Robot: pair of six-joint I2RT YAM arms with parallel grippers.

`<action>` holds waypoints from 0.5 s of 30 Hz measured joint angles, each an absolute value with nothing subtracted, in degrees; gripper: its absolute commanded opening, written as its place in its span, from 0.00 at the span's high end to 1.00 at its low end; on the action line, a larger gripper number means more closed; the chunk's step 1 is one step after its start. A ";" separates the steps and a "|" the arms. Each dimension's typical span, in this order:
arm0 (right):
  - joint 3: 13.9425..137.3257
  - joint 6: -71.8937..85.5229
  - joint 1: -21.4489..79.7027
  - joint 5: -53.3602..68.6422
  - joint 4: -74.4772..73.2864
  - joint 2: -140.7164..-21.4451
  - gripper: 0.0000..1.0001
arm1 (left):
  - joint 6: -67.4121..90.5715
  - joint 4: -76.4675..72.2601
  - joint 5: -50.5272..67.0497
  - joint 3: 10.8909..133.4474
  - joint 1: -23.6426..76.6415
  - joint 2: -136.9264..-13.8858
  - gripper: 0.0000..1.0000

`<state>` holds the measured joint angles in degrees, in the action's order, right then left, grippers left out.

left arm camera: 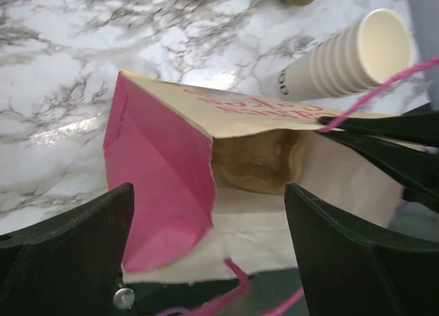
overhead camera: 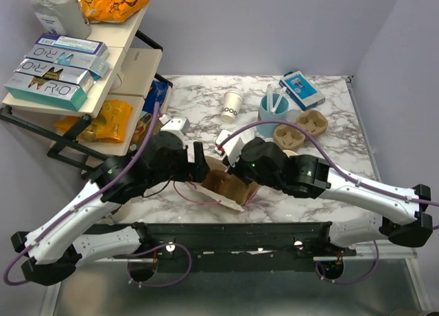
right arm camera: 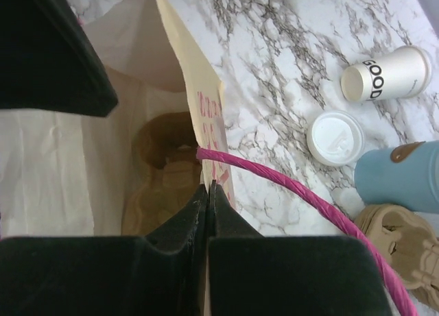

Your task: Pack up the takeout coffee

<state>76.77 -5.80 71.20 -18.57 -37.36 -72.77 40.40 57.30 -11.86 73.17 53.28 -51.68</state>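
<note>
A paper bag (overhead camera: 230, 187) with pink sides and pink cord handles lies on the marble table between my arms, its mouth open. A brown pulp cup carrier (left arm camera: 257, 162) sits deep inside it. My right gripper (right arm camera: 209, 186) is shut on the bag's printed wall (right arm camera: 212, 110) at the rim. The left gripper (left arm camera: 209, 213) stands wide open at the bag's mouth (left arm camera: 260, 110), with the pink side fold between its fingers. A loose round white lid lies on the table apart from both grippers.
A stack of lidless paper cups (overhead camera: 231, 105) marked GOOD, a light-blue mug (overhead camera: 274, 109), pulp cup carriers (overhead camera: 302, 127) and a blue box (overhead camera: 302, 88) stand behind the bag. A shelf rack (overhead camera: 82, 76) with boxes and snack packs fills the far left.
</note>
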 measured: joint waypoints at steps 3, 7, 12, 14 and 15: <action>77.91 -4.95 70.65 -18.61 -37.30 -72.75 0.41 | 40.34 58.92 -13.82 72.93 53.28 -55.53 0.12; 80.29 -3.03 70.13 -20.67 -37.41 -72.88 0.13 | 40.36 59.51 -16.03 72.95 53.28 -58.94 0.22; 84.66 0.99 70.11 -24.23 -37.39 -72.88 0.00 | 42.54 61.10 -21.02 73.97 53.25 -60.40 0.55; 85.45 3.05 70.11 -25.98 -37.39 -72.23 0.00 | 43.86 61.56 -22.33 74.35 53.28 -61.06 0.73; 85.49 4.47 70.11 -26.72 -37.63 -71.68 0.00 | 44.47 61.82 -22.70 74.35 53.28 -61.25 0.79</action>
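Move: The bag's pink side rim lies just beyond the open left fingers, about 3 cm ahead, 1 cm right and 4 cm below that hand. The brown tray in the bag is some 8 cm right, 2 cm back and 15 cm down. The right fingers are shut on the bag's far rim, right at the hand point; from there the white lid lies about 15 cm ahead, 6 cm right, and the cup stack roughly 17 cm right, level fore and aft, both well below. The right hand opens wide, lets go of the bag's far rim beside the pink handle and lifts about 7 cm with a slight reach forward, turning a little clockwise. Meanwhile the left hand sinks about 4 cm and reaches some 3 cm forward to the pink side, turning about 10 degrees counter-clockwise as its fingers, wide apart at first, close to roughly half open around the panel's rim; a firm pinch can't be made out. ##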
